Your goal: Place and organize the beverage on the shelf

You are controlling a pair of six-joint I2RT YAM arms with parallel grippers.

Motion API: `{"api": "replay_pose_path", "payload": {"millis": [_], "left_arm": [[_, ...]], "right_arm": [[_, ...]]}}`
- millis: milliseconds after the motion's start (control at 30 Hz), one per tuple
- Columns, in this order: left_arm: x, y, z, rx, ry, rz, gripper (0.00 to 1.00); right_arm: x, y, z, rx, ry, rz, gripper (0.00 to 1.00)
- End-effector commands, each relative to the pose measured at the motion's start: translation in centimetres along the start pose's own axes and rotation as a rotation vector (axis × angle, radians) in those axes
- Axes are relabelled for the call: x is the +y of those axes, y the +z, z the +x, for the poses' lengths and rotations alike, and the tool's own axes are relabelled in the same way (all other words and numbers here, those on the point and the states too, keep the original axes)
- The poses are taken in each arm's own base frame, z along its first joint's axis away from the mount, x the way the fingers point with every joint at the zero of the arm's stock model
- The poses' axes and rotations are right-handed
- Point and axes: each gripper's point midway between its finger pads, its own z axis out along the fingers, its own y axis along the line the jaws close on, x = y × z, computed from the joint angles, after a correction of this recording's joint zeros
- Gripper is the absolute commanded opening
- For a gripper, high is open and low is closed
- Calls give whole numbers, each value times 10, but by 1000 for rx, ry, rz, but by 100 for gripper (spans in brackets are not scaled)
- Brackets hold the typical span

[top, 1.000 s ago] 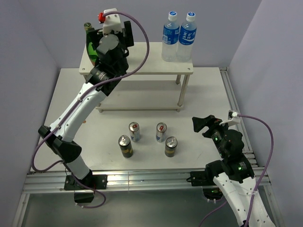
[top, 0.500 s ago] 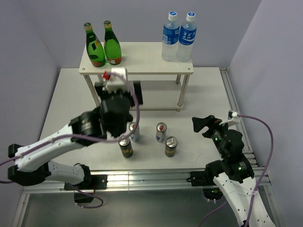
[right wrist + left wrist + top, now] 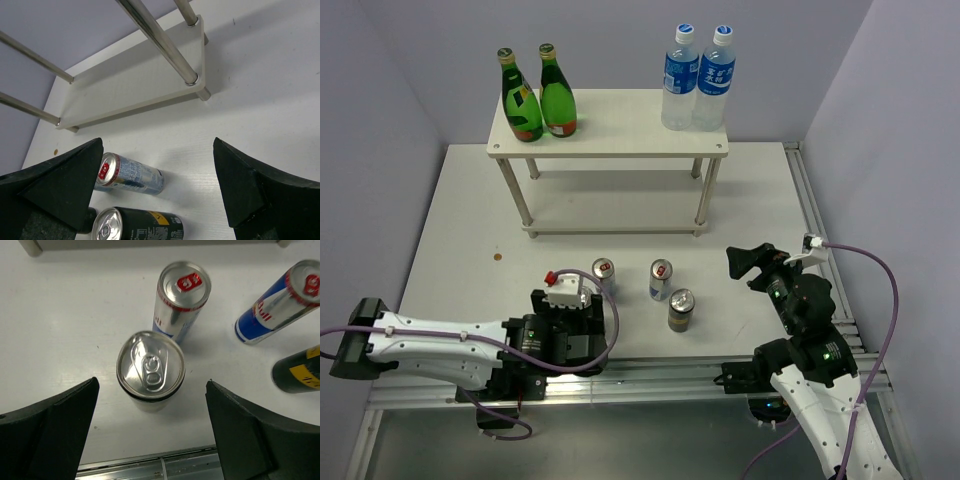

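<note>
Two green bottles [image 3: 523, 103] [image 3: 558, 98] stand on the left end of the shelf's top board [image 3: 615, 128]. Two silver cans [image 3: 604, 276] [image 3: 661, 279] and one dark can [image 3: 681, 310] stand on the table in front of the shelf. My left gripper [image 3: 575, 318] hangs open over the second dark can, hiding it in the top view. In the left wrist view that can [image 3: 150, 368] stands upright between the open fingers [image 3: 55, 425], untouched, with a silver can [image 3: 182, 295] just behind it. My right gripper [image 3: 755, 262] is open and empty to the right of the cans.
Two clear water bottles with blue labels [image 3: 697, 78] stand on the right end of the shelf top. The shelf's lower board [image 3: 135, 90] and metal legs show in the right wrist view. A metal rail [image 3: 650, 378] runs along the table's near edge.
My left arm has swung from the bottles at the shelf's back left down to the table's front, over the near-left dark can. The right arm has not moved.
</note>
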Motion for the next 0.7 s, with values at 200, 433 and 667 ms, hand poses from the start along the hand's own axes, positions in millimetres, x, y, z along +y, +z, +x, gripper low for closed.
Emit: {"api": "replay_pose_path", "payload": {"millis": [200, 433, 667], "left_arm": [[-21, 16, 43, 30, -147, 69, 97], [-19, 35, 63, -10, -114, 25, 97], [-7, 57, 61, -83, -89, -101, 96]], "right_arm": [[2, 0, -4, -11, 1, 2, 97], [1, 1, -4, -13, 1, 8, 97], [1, 2, -3, -4, -3, 6, 97]]}}
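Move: The left hand hangs open above the near black can: the can's middle is about 10 cm below it, some 3 cm ahead and a centimetre to the right. The closest Red Bull can stands about 10 cm ahead and 6 cm right of the hand, the other about 9 cm ahead and 20 cm right, the second black can 3 cm ahead and 24 cm right. From the right hand, the near black can lies about 36 cm left, 3 cm back and 17 cm below. Downward, about 9 cm in all, the left hand lowers its wide-open fingers around the near black can, drifting a centimetre or two to the right midway and easing forward about 1.5 cm at the end. The wrist holds nearly the same tilt. The fingertips finish below the rim, one on either side, with no grip yet. ##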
